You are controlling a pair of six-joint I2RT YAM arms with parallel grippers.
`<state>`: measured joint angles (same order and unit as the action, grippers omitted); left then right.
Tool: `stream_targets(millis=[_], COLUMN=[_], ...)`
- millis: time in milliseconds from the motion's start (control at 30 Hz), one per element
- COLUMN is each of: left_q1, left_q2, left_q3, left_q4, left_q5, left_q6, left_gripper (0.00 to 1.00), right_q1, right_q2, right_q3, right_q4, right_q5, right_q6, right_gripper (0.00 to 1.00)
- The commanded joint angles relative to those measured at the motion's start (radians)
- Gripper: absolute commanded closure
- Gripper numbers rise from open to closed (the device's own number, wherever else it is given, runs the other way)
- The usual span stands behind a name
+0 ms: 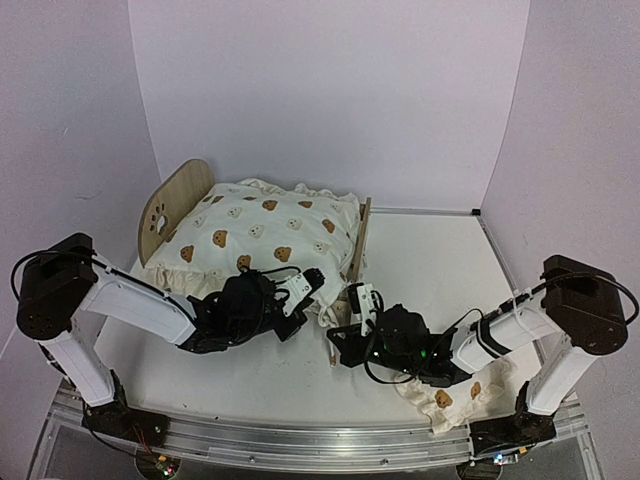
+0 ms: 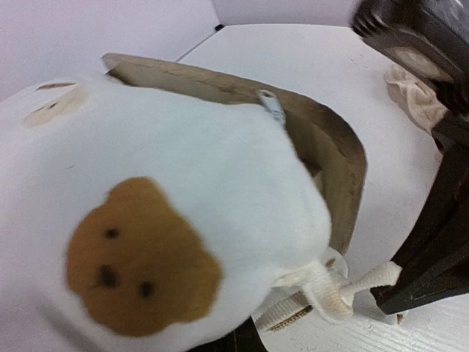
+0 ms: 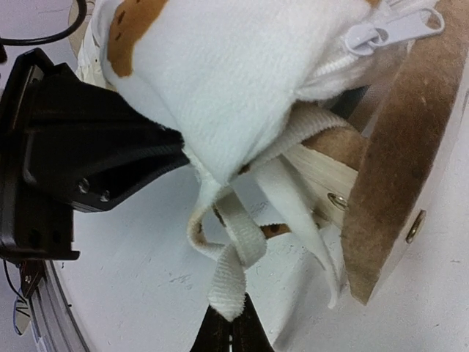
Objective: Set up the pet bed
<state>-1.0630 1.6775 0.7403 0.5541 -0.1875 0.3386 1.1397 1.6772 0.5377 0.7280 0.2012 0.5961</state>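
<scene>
The pet bed (image 1: 165,212) stands at the back left, with its low wooden footboard (image 1: 359,240) towards the middle. The cream bear-print cushion (image 1: 262,232) lies across its frame. My right gripper (image 3: 233,323) is shut on the end of a white cushion tie (image 3: 236,282), just in front of the footboard (image 3: 396,147). My left gripper (image 1: 312,281) sits at the cushion's near corner, a short way left of my right gripper (image 1: 357,300). In the left wrist view the cushion (image 2: 183,191) bulges over its jaws and hides them. The knotted ties (image 2: 322,293) hang beside the footboard (image 2: 333,147).
A small cream bear-print pillow (image 1: 448,398) lies under my right arm near the table's front edge. Purple walls close in the white table (image 1: 430,260) on the left, back and right. A metal rail (image 1: 300,440) runs along the near edge.
</scene>
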Motion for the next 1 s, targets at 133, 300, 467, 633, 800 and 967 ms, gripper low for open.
stream_targets(millis=[133, 300, 467, 633, 800, 967], left_q1=[-0.210, -0.230, -0.230, -0.229, -0.238, -0.088], left_q2=[-0.151, -0.242, -0.235, -0.115, -0.147, -0.165], left_q3=[-0.081, -0.186, -0.339, -0.346, -0.248, -0.225], left_q4=[0.028, 0.028, 0.027, 0.017, 0.071, 0.086], left_q5=[-0.519, -0.534, -0.461, -0.194, -0.044, 0.155], left_q6=[-0.790, -1.360, -1.910, -2.061, -1.287, -1.138], left_gripper=[1.00, 1.00, 1.00, 1.00, 0.78, 0.45], right_q1=[0.000, -0.003, -0.014, -0.022, -0.027, -0.027], right_q2=[-0.075, -0.101, -0.119, -0.129, -0.135, -0.167], right_q3=[0.031, 0.046, 0.052, 0.062, 0.080, 0.074], right_q4=[-0.157, -0.286, -0.302, -0.316, -0.334, -0.334], right_q5=[0.085, 0.142, 0.156, 0.152, 0.076, 0.046], right_q6=[0.203, 0.226, 0.214, 0.195, 0.094, 0.040], right_gripper=[1.00, 1.00, 1.00, 1.00, 1.00, 1.00])
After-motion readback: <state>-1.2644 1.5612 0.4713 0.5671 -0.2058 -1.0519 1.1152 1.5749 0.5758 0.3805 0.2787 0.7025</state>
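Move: Near the bed's front right corner, both hands are already closed on the cover's straps. The strap knot lies about 3 cm to the left hand's right, level fore and aft, a touch lower; the wooden board end is some 5 cm right of that hand and 4 cm below it, and the padded cover's middle about 12 cm ahead and 13 cm left. From the right hand the knot is roughly 5 cm ahead, 2 cm left and 3 cm higher. Tugging its strap back from the knot, the left hand travels about 10 cm towards the base, rising a little and swinging left, then dipping well below its start while the wrist rolls some 100 degrees counter-clockwise seen from behind the hand; finally it drifts back right and up, unrolling partly, and opens halfway, letting go. The right hand keeps its pinch and draws its strap end about 4 cm right and slightly down. ##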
